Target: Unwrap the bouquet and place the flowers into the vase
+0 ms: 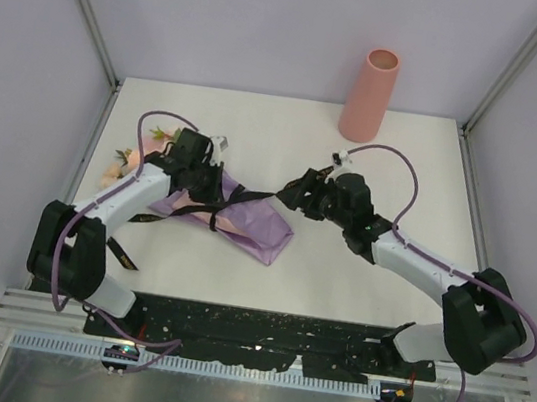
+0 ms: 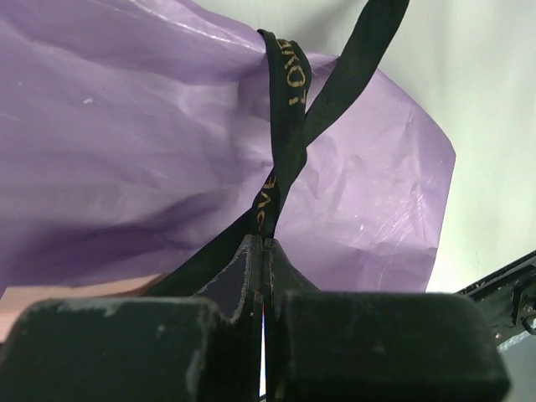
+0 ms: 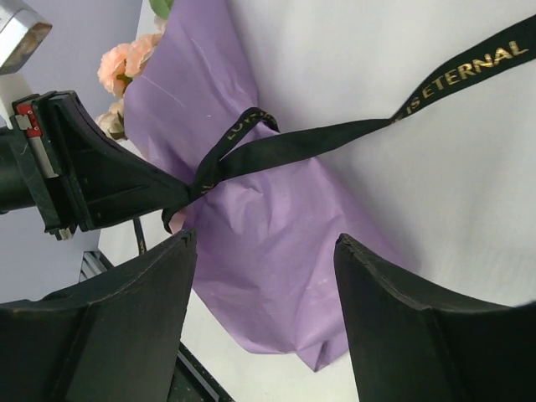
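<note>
The bouquet (image 1: 245,220) lies on its side left of the table's middle, its purple wrapping paper (image 2: 126,142) pointing right. The flowers (image 1: 122,169), pale pink and peach roses (image 3: 126,63), stick out at its left end. A black gold-lettered ribbon (image 2: 285,126) is knotted round the paper. My left gripper (image 2: 266,244) is shut on that ribbon at the knot (image 1: 215,193). One ribbon tail (image 3: 318,142) stretches right towards my right gripper (image 1: 288,192). The right gripper (image 3: 264,251) stands open just above the paper, holding nothing. The salmon-pink vase (image 1: 369,95) stands upright at the back right.
Loose ribbon ends trail on the table near the left arm (image 1: 124,255). A black base plate (image 1: 260,326) runs along the near edge. Metal frame posts (image 1: 100,44) and white walls close in the sides and back.
</note>
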You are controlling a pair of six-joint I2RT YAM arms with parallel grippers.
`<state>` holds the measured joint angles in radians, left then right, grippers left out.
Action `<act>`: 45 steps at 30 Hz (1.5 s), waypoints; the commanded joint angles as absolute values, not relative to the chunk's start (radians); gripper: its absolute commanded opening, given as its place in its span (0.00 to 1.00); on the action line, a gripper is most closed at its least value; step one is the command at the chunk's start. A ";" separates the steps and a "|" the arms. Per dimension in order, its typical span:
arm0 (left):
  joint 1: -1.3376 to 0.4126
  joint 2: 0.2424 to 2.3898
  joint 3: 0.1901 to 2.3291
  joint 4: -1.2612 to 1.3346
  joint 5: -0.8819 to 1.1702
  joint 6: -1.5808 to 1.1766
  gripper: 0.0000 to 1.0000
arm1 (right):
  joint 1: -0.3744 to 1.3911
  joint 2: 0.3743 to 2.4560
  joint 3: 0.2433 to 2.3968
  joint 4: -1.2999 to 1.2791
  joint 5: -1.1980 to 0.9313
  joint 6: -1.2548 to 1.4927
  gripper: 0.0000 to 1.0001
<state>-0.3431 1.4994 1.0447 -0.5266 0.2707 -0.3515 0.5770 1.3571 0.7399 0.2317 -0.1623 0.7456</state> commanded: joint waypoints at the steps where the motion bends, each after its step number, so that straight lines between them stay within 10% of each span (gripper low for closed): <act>1: -0.347 1.408 1.031 -0.535 0.220 -0.362 0.00 | 0.649 1.446 0.859 0.296 -0.126 0.782 0.72; 45: -0.347 1.244 0.804 -0.460 0.213 -0.428 0.00 | 0.798 1.927 1.246 0.258 -0.092 0.896 0.51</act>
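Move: The ribbon crossing on the bouquet wrap lies about 14 cm to the right hand's left, roughly level fore and aft, some 7 cm below. The ribbon's loose end is about 6 cm to that hand's right and 4 cm ahead; the wrap's near corner is some 12 cm back. From the left hand, already pinching ribbon, the crossing is about 4 cm ahead and 4 cm right; the flowers lie 19 cm left, 8 cm ahead. Right hand sweeps about 15 cm left, then down to the ribbon crossing, narrowing; left drags pinched ribbon back. ##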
